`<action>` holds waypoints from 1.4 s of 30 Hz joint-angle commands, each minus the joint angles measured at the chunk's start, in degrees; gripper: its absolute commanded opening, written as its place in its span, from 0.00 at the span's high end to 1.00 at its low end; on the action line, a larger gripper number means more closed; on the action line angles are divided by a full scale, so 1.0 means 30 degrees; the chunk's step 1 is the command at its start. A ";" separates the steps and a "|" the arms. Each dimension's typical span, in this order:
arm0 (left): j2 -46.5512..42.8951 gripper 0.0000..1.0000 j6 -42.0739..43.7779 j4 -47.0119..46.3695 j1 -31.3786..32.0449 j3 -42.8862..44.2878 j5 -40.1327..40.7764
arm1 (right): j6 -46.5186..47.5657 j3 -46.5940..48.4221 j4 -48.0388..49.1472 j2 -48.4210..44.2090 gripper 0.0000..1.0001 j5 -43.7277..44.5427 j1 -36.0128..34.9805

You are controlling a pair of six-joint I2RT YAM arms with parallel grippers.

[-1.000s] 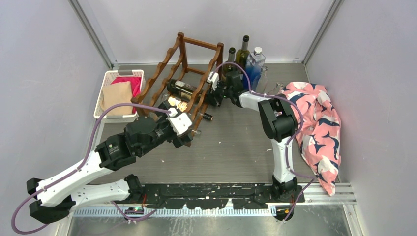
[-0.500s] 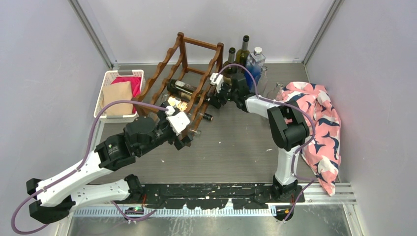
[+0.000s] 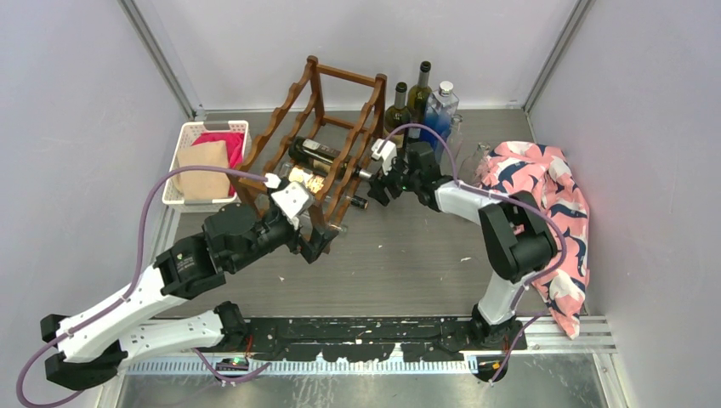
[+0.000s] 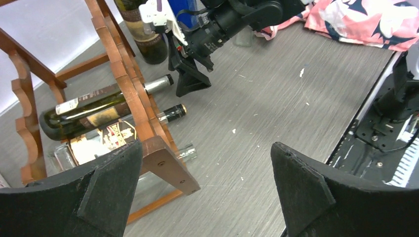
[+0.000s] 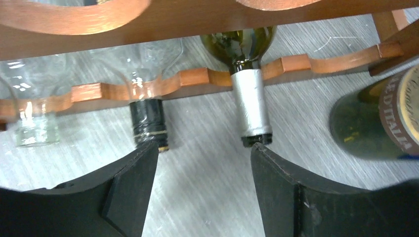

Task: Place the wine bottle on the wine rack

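The dark reddish-brown wine rack (image 3: 316, 127) stands at the back centre. A dark green wine bottle (image 3: 320, 156) with a silver-capped neck (image 5: 251, 106) lies across its rails. Two more bottles rest lower down, one black-capped (image 5: 147, 123). My right gripper (image 3: 379, 189) hangs just off the rack's right side. In the right wrist view its jaws (image 5: 203, 150) are open with only table between them, just short of the bottle mouths. My left gripper (image 3: 316, 245) is held high in front of the rack's near side. It is wide open (image 4: 206, 148) and holds nothing.
A white basket (image 3: 181, 157) with pink and tan cloth stands left of the rack. Two upright dark bottles (image 3: 419, 92) and a blue-tinted one (image 3: 442, 110) stand at the back. A pink patterned cloth (image 3: 548, 208) lies along the right wall.
My right gripper has opened wider and backed away from the rack; the green bottle stays on the rails. My left arm drew back slightly leftward.
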State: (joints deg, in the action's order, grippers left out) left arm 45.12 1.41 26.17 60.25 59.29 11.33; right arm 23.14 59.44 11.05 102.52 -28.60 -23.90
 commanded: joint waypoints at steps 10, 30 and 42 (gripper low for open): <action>0.0034 0.01 -0.4028 -0.0161 -0.0091 0.1203 0.1174 | -0.6468 -0.5253 -0.0466 -0.8029 0.26 0.3408 -0.0731; 0.2233 0.03 -0.4104 0.0283 -0.0099 0.3887 0.1789 | -1.0174 -0.7948 -0.2072 -1.3330 0.25 0.3410 -0.0845; 0.4933 0.03 -0.2838 -0.0202 -0.3722 0.6812 -0.1457 | -0.9917 -0.8036 -0.3565 -1.5476 0.24 0.3810 -0.0846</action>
State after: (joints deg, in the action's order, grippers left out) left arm 58.81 -8.21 28.47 52.93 76.31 12.69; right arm -6.46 34.96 0.12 58.22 -17.80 -26.17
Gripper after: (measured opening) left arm 0.972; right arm 0.754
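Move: Just off the right fingertips lies the neck end of the racked wine bottle; that bottle's middle is some 13 cm to this hand's left, 6 cm ahead and 2 cm lower. The racked clear bottle with the black cap has its middle about 14 cm left and 2 cm back; a standing wine bottle is roughly 13 cm ahead and 4 cm right. From the left hand, the racked wine bottle is about 28 cm ahead, 5 cm right and 24 cm below. Backing away from the bottle necks, the open, empty right hand draws back about 13 cm, lifting some 7 cm and drifting right, while it turns clockwise about 20 degrees and rolls its left side up. The left hand, also wide open, then rises and reaches forward, each some 5 cm, over the rack's near corner. ##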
